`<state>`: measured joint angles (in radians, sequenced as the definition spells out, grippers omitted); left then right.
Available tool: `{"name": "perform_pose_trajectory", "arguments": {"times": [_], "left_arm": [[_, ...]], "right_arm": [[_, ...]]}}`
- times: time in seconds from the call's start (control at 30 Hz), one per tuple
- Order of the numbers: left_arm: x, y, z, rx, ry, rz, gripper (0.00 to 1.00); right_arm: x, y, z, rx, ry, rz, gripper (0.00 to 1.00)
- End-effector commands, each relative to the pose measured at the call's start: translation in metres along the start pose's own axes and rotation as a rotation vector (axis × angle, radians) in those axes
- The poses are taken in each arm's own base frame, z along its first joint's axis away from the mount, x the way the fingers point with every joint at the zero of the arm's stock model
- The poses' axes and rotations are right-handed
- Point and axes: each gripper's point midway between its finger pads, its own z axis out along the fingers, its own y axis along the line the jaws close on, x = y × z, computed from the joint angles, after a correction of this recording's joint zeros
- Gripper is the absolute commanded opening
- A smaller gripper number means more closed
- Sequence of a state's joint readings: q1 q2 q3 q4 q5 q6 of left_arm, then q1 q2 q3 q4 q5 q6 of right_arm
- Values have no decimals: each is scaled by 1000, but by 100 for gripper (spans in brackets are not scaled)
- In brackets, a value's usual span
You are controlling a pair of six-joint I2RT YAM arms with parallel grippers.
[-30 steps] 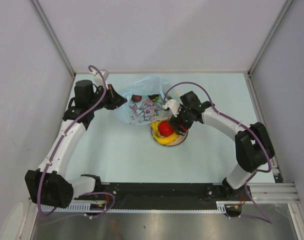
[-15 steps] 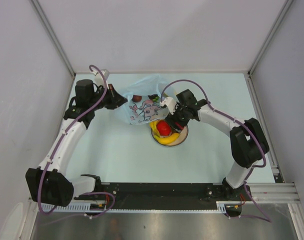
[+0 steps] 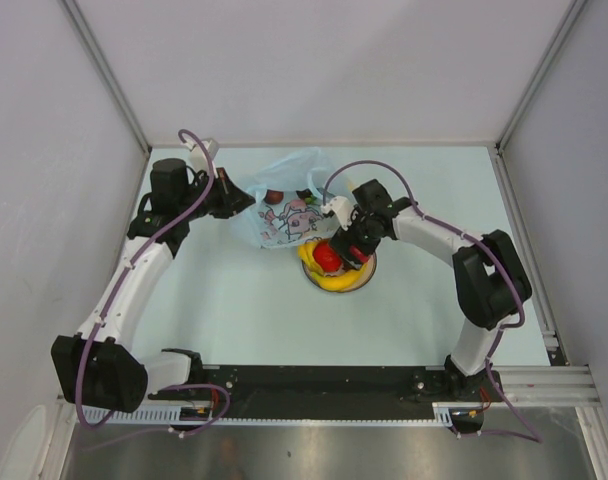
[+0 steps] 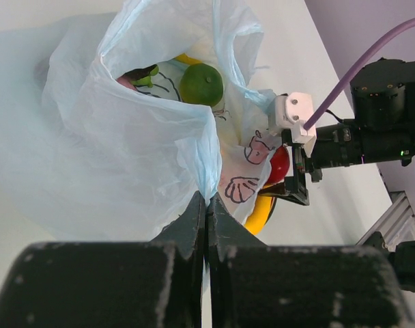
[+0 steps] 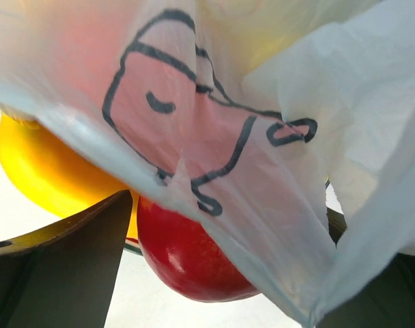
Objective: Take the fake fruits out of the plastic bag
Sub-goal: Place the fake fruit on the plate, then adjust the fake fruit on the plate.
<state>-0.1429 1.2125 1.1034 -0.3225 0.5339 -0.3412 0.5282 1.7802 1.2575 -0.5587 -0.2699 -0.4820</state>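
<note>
The light-blue plastic bag (image 3: 284, 212) lies at the back of the table, mouth open. My left gripper (image 3: 240, 203) is shut on its rim (image 4: 206, 179). Inside the bag lie a green fruit (image 4: 201, 84), a dark red one (image 3: 273, 196) and a dark one (image 3: 306, 193). A red apple (image 3: 329, 258) and a yellow banana (image 3: 331, 281) rest on the plate (image 3: 368, 270) in front of the bag. My right gripper (image 3: 337, 249) stands open around the apple (image 5: 187, 266). Its left finger (image 5: 57, 273) is just apart from the fruit. Bag film (image 5: 262, 102) drapes over the apple and hides the right finger.
White walls with metal rails close the table at the back and both sides. The black base rail (image 3: 324, 380) runs along the near edge. The right arm (image 3: 434, 235) reaches in from the right.
My right gripper has slid left, closer to the bag, and its jaws have spread wider around the red apple. The left gripper has kept its pinch on the bag.
</note>
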Motion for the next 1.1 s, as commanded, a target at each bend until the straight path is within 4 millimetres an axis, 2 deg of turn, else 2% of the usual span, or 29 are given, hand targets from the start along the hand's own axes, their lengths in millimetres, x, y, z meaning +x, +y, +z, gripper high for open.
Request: {"name": "perform_pose_trajectory", "arguments": {"times": [0.0, 0.2, 0.27, 0.33, 0.4, 0.5, 0.57, 0.7, 0.8, 1.07], "left_arm": [[-16, -10, -5, 39, -47, 18, 0], [-15, -12, -5, 47, -44, 15, 0], [-12, -11, -5, 47, -38, 7, 0], [-12, -11, -5, 46, -39, 4, 0], [-11, -11, -5, 47, -38, 4, 0], [-12, -12, -6, 49, -43, 9, 0], [-12, -12, -7, 46, -44, 9, 0], [-13, -14, -11, 43, -50, 19, 0], [-14, -13, -13, 36, -54, 33, 0], [-20, -13, -15, 23, -69, 55, 0]], "right_arm": [[-9, 4, -21, -8, -33, 14, 100], [-15, 16, -50, -7, -64, 9, 100], [-25, 17, -66, 19, -105, -25, 100], [-31, 27, -75, -17, -138, -97, 100], [-33, 42, -82, -65, -154, -246, 97], [-27, 57, -73, -112, -138, -380, 91], [-31, 62, -66, -134, -158, -424, 86], [-31, 75, -38, -185, -133, -557, 75], [-16, 80, -22, -230, -72, -602, 71], [19, 80, 4, -297, 60, -567, 66]]}}
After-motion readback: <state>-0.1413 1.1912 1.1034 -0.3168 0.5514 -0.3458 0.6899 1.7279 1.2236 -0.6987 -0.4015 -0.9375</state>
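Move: The near banana on the plate lies about 7 cm back and 5 cm left of the right hand, a couple of centimetres lower. The red fruit just let go is still right between the open fingertips; the tomato sits some 8 cm left, level fore and aft, with the far-left banana 4 cm beyond it. From the left hand the near banana is about 8 cm back, 18 cm right and 21 cm below. Up some 8 cm off the red fruit and backwards, then left and down again, the right hand makes an arch over the plate's fruit to the near banana, ending about 7 cm back. On the way it turns about 35 degrees counter-clockwise, and the wide-open fingers narrow to roughly two thirds, one either side of the banana. The left hand keeps its pinch on the bag. ##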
